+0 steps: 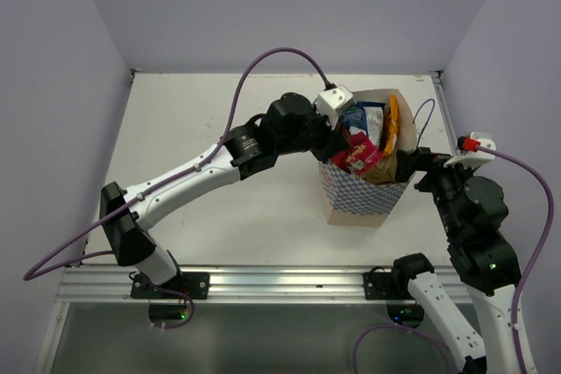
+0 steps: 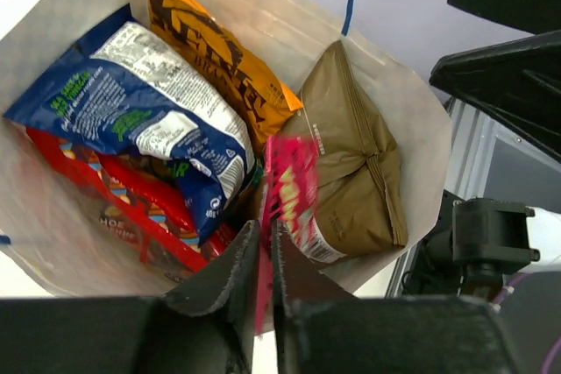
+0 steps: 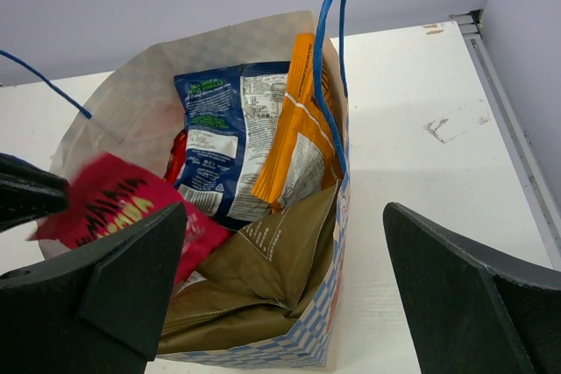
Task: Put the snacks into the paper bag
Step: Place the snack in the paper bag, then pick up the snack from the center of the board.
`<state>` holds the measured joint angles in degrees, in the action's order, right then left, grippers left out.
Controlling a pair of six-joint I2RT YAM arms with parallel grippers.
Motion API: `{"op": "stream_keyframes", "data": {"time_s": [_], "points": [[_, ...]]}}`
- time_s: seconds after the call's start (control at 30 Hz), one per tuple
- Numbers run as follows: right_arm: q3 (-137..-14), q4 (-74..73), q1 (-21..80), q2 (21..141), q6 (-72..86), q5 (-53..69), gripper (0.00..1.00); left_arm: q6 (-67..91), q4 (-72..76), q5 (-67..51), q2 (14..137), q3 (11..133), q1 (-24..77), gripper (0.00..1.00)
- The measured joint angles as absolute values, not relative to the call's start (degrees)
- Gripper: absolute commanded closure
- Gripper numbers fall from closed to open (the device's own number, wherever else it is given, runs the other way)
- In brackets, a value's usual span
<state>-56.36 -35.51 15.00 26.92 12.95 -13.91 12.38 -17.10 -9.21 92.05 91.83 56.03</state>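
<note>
The paper bag (image 1: 361, 197) stands upright at the table's right middle, with blue-and-white checkered sides and blue cord handles (image 3: 329, 59). Inside lie a dark blue packet (image 2: 149, 111), an orange packet (image 2: 219, 50), a brown packet (image 2: 355, 164) and a red packet (image 2: 131, 203). My left gripper (image 2: 266, 243) is shut on a pink-red packet (image 2: 294, 186) and holds it just over the bag's open mouth; the packet also shows in the top view (image 1: 358, 157). My right gripper (image 3: 285, 295) is open wide at the bag's right rim, with the bag's near corner between its fingers. Other packets are hidden.
The white table (image 1: 219, 129) has purple walls on three sides. A raised edge runs along its right side (image 3: 513, 137). An aluminium rail (image 1: 280, 282) with both arm bases lies at the front. A scuffed patch (image 3: 456, 120) marks the table right of the bag.
</note>
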Motion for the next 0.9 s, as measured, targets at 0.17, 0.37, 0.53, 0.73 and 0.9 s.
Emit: {"op": "stream_keyframes", "data": {"time_s": [0.17,0.37,0.53,0.73,0.9], "points": [[-56.36,-35.53,15.00,26.92,12.95,-13.93,0.01,11.53,-19.18,-9.41,92.16,92.07,56.05,0.50],[-56.36,-35.51,15.00,26.92,12.97,-13.93,0.02,10.96,-19.16,-9.04,92.16,92.44,56.07,0.18],[-56.34,-35.51,15.00,26.92,12.97,-13.93,0.02,10.90,-18.50,-8.23,91.74,92.42,56.07,0.05],[-56.34,-35.53,15.00,26.92,12.95,-13.93,0.01,10.87,-15.77,-4.67,86.80,91.09,56.07,0.01],[-56.34,-35.51,15.00,26.92,12.95,-13.93,0.01,10.17,-10.02,0.93,79.42,87.48,56.07,0.00]]}}
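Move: The left hand's fingers, still shut on the small red pouch, are at the bag's left side: the paper bag's middle lies some 5 cm right, 1 cm ahead and 12 cm below. The pouch hangs about 4 cm right and 3 cm back. Inside, the blue snack bag is roughly 6 cm right and 3 cm ahead, the brown bag 9 cm right and 6 cm back. From the right hand, the paper bag is about 13 cm left, 4 cm ahead. Nearly still over the paper bag's mouth after sinking just under 1 cm, the left hand spreads its fingers wide and lets go of the small red pouch. It then climbs some 10 cm while drawing about 5 cm left, away from the snacks and out of the bag, the fingers tilting up to nearly level and swinging round to point more forward. ##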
